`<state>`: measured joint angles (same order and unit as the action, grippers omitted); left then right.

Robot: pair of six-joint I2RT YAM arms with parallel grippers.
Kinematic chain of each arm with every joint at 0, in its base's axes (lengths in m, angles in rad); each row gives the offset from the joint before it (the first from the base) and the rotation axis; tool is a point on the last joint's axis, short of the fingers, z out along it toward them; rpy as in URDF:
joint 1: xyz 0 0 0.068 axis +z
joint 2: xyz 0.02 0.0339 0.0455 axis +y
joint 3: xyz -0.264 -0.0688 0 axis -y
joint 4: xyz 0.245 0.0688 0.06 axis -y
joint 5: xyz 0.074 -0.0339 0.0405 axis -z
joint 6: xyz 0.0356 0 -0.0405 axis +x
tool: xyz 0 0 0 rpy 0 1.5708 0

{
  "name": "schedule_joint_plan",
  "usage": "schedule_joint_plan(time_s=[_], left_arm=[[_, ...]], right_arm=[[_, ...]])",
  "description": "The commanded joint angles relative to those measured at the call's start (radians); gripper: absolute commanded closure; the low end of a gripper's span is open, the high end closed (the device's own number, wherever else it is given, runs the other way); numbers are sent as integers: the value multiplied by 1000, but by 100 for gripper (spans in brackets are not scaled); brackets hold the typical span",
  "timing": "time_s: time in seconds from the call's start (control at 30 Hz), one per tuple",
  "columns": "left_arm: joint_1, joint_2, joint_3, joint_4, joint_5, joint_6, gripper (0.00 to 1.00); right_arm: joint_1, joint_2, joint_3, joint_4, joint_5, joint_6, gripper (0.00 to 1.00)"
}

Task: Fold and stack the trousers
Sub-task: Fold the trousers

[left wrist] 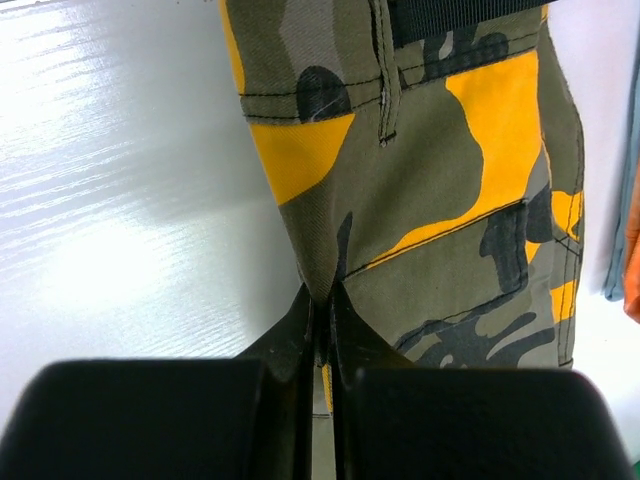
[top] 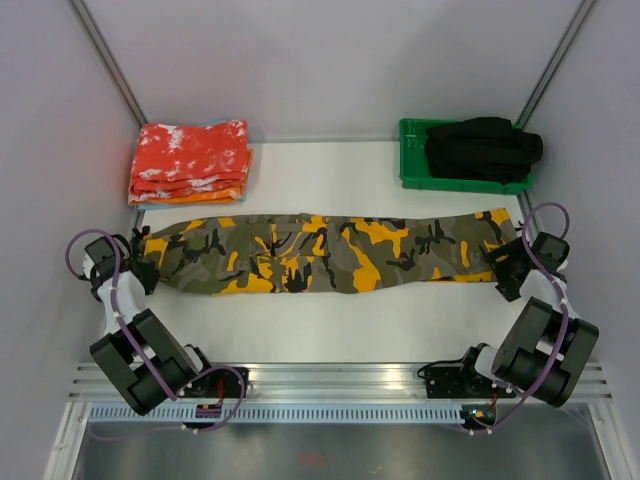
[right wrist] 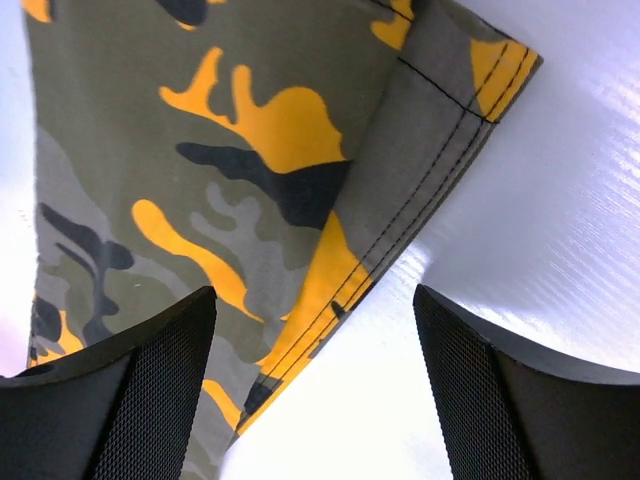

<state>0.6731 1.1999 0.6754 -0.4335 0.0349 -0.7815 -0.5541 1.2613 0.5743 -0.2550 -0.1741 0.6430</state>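
Note:
The camouflage trousers [top: 330, 255] lie stretched flat across the table, waist at the left and leg hems at the right. My left gripper [top: 140, 262] is shut on the waist corner; in the left wrist view the olive cloth [left wrist: 440, 200] is pinched between its closed tips [left wrist: 322, 296]. My right gripper [top: 506, 272] stands open at the hem end. In the right wrist view the stitched hem [right wrist: 330, 290] lies on the table between the wide-apart fingers [right wrist: 150, 390], touching neither, with the gripper [right wrist: 315, 335] holding nothing.
A stack of red-orange white-speckled folded cloths [top: 190, 162] sits at the back left. A green tray [top: 411, 158] at the back right holds a black garment [top: 483, 147]. Enclosure walls close in both sides, and a metal rail [top: 330, 380] runs along the near edge.

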Motion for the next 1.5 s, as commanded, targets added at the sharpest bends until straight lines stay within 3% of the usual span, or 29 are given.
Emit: schedule_joint_plan(time_s=[0.0,0.23,0.47,0.77,0.87,1.17,1.47], left_arm=[[5,16,24,18,45,41,98],[5,13,16,24,53,27,98],[3,15,-13,55,68,-4,98],[3,15,-10,69,80,-12,98],[5,-20,-2,23,65,-2,98],[5,-128,73,-148,-13,51,98],[5,-243,81,-319,-105,10,98]], right_arm=[[-3,52,-11,65,21,35,13],[-3,168,16,121,24,49,13],[-4,279,30,99,38,7,29],[-4,222,21,86,39,-22,83],[-6,165,7,47,61,-35,96],[-95,-20,39,-122,88,-98,100],[-159,-164,-47,-202,232,9,100]])
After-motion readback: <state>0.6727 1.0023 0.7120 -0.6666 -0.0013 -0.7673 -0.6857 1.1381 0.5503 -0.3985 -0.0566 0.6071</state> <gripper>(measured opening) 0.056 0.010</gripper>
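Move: The open right hand has the near edge of the trousers' leg end about 3 cm ahead, 2 cm to its right and 3 cm below; the green tray is some 25 cm ahead and 6 cm left of this hand. The left hand already holds the waist end; that leg end lies about 75 cm to its right, 2 cm ahead, and the red stack 23 cm ahead, 8 cm right. Right hand reaches forward 4 cm and down, pinches the leg end's edge, then both draw the trousers back. ##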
